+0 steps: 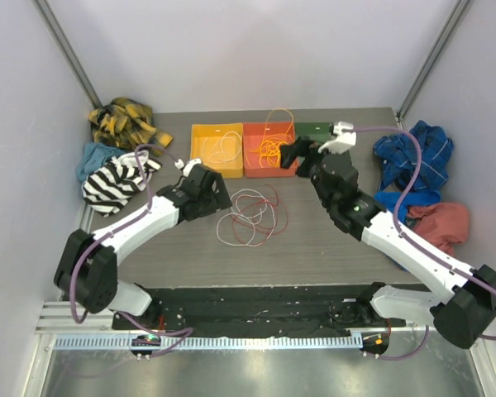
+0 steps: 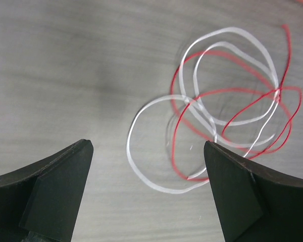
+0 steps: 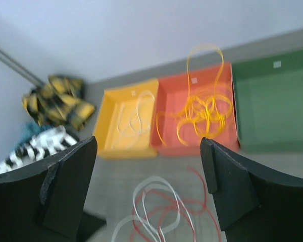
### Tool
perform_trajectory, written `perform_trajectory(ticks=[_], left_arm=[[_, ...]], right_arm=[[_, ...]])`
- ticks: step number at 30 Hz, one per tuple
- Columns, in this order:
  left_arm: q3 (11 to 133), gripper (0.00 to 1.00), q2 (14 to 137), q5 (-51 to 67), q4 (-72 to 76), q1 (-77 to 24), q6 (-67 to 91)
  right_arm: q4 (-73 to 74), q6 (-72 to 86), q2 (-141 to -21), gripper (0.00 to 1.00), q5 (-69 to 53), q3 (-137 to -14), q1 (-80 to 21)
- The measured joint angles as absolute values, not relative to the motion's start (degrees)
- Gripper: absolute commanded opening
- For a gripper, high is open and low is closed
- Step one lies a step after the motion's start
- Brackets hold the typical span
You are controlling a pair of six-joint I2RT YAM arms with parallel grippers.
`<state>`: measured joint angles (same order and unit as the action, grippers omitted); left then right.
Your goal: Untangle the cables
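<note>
A tangle of white and red cables (image 1: 252, 217) lies in loose loops on the grey table. My left gripper (image 1: 223, 198) hangs open at its left edge. In the left wrist view a white loop (image 2: 128, 148) and a red strand (image 2: 173, 161) lie between the spread fingers of the left gripper (image 2: 147, 146). My right gripper (image 1: 294, 154) is open and empty by the orange tray's front. Its wrist view looks past the gripper (image 3: 147, 141) at a yellow-orange cable (image 3: 202, 113) heaped in the orange tray (image 3: 167, 143). A white cable (image 3: 136, 118) lies in the yellow tray.
Yellow tray (image 1: 197, 161), orange tray (image 1: 251, 161) and green tray (image 1: 314, 130) stand in a row at the back. Clothes lie along both sides: yellow-black (image 1: 124, 122) and striped (image 1: 112, 182) cloths left, blue (image 1: 417, 161) and pink (image 1: 442, 225) cloths right.
</note>
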<state>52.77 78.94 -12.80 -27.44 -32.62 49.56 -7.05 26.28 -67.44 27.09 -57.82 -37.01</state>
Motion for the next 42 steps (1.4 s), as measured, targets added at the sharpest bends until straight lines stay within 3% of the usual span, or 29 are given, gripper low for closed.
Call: perform_trajectory(ticks=[10, 23, 29, 32, 42], left_arm=[[70.0, 0.80, 100.9, -16.5, -23.1, -32.6, 41.8], [72.3, 0.58, 109.3, -16.0, -21.2, -32.6, 38.4], [73.9, 0.26, 111.8, -16.8, -20.9, -32.6, 36.9], [75.7, 0.02, 113.3, -18.1, -21.4, -32.6, 35.5], [74.3, 0.00, 111.4, -19.4, -22.7, -32.8, 35.4]], right_arm=[[3.0, 28.9, -55.1, 0.90, 23.7, -42.7, -40.0], [5.7, 27.1, -49.9, 0.90, 24.4, -40.8, -39.9], [5.9, 27.0, -50.3, 0.89, 24.4, -40.3, -39.9], [6.0, 26.9, -50.3, 0.89, 24.6, -40.3, -39.9], [5.9, 26.9, -50.2, 0.90, 24.7, -39.9, -39.9]])
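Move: The white cable's far-left curve, the part the left fingers will shut on, lies about 10 cm ahead of the left hand, 4 cm to its right and 8 cm below. The red cable, tangled with it, is centred some 6 cm ahead and 12 cm right of that hand. Beyond stand the orange box, roughly 24 cm ahead and 1 cm right, and the red box, level with it but 14 cm right. From the right hand the white curve lies about 3 cm ahead, 17 cm left and 31 cm below. Forward and slightly right first, then down, the left hand travels some 10 cm out and 7 cm lower to the far-left curve of the white cable, rolling about 15 degrees so its left side rises. Near the table its wide-open fingers shut and pinch the strand. The open right hand sinks about 10 cm and draws back 8 cm, away from the red box, then hovers. ##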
